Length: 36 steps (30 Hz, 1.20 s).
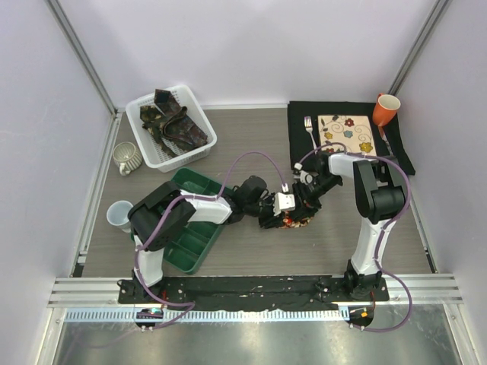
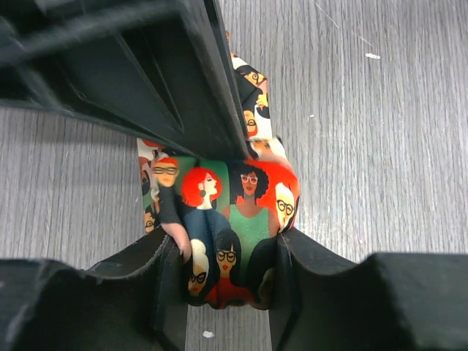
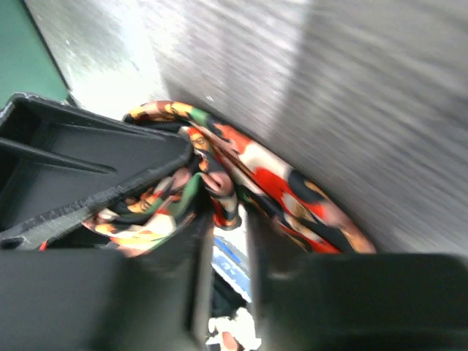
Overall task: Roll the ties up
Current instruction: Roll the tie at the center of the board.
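Observation:
The red-orange multicolour tie (image 1: 294,222) lies partly rolled at the middle of the table. In the left wrist view the roll (image 2: 248,212) sits between my left gripper (image 2: 227,274), whose jaws press on both its sides. My right gripper (image 3: 223,219) is partly open and opening, with a fold of the same tie (image 3: 292,190) at its fingers; this view is blurred. In the top view the left gripper (image 1: 272,211) and right gripper (image 1: 304,199) meet over the tie. Dark brown, maroon and olive ties (image 1: 173,122) lie heaped in a white basket (image 1: 199,150).
A green divided tray (image 1: 190,236) lies under the left arm. Two mugs (image 1: 126,157) (image 1: 119,214) stand at the left. A black mat (image 1: 300,114) at the back right holds a floral plate (image 1: 346,133), a fork (image 1: 310,129) and an orange mug (image 1: 385,109).

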Tool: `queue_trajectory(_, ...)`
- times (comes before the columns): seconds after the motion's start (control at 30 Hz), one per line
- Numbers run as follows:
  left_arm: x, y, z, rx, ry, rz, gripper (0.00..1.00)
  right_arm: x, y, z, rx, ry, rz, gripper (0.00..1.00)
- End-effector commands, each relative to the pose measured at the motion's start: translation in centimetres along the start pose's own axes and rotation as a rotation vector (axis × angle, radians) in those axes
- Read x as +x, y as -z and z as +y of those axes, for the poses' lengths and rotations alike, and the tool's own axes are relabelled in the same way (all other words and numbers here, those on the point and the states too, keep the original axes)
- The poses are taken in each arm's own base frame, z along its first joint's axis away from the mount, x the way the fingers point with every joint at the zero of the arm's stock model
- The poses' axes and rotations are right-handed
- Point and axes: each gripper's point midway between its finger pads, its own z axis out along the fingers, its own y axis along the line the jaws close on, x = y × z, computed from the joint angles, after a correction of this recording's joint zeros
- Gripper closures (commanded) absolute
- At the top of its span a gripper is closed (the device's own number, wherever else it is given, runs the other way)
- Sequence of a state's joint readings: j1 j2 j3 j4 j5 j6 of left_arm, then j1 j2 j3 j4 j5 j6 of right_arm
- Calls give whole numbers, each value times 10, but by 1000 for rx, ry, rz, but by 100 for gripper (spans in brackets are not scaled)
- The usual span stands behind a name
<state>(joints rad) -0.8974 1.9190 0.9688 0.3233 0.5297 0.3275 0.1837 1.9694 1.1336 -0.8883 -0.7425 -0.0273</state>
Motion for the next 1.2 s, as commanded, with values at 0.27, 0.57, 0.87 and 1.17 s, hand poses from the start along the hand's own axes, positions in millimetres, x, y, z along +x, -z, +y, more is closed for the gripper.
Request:
queue_trajectory(0.27, 44, 11, -12, 17, 5, 165, 81, -14, 58, -30, 73, 66, -168, 43)
queue_trajectory(0.57, 48, 8, -9, 14, -1, 186, 82, -21, 37, -46, 66, 46, -170, 27)
queue_trajectory(0.87, 51, 7, -9, 10, 9, 193, 82, -12, 23, 11, -190, 131, -138, 33)
queue_trajectory(1.17, 53, 5, -8, 11, 17, 200, 83, 5, 36, 45, -313, 217, -133, 28)
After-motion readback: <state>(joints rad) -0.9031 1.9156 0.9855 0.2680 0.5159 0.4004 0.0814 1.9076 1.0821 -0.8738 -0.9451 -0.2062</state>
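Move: At the right hand's fingertips lies the tie's roll, its middle about 3 cm to that hand's left, 1 cm back and 1 cm lower. The same roll is in the left hand's fingers and bulges past them, about 2 cm to that hand's right and 1 cm below. The green tray's middle is some 33 cm left of the right hand and level with it; the fork lies about 23 cm ahead and 2 cm right. Opening wide, the right hand comes free of the tie and backs off about 6 cm to the right, some 2 to 3 cm forward and a little up; then it swings back left about 5 cm, rising slightly, its fingertips tilting up some 15 degrees, until the spread fingers straddle the roll. The left hand stays put and keeps its hold on the roll. ##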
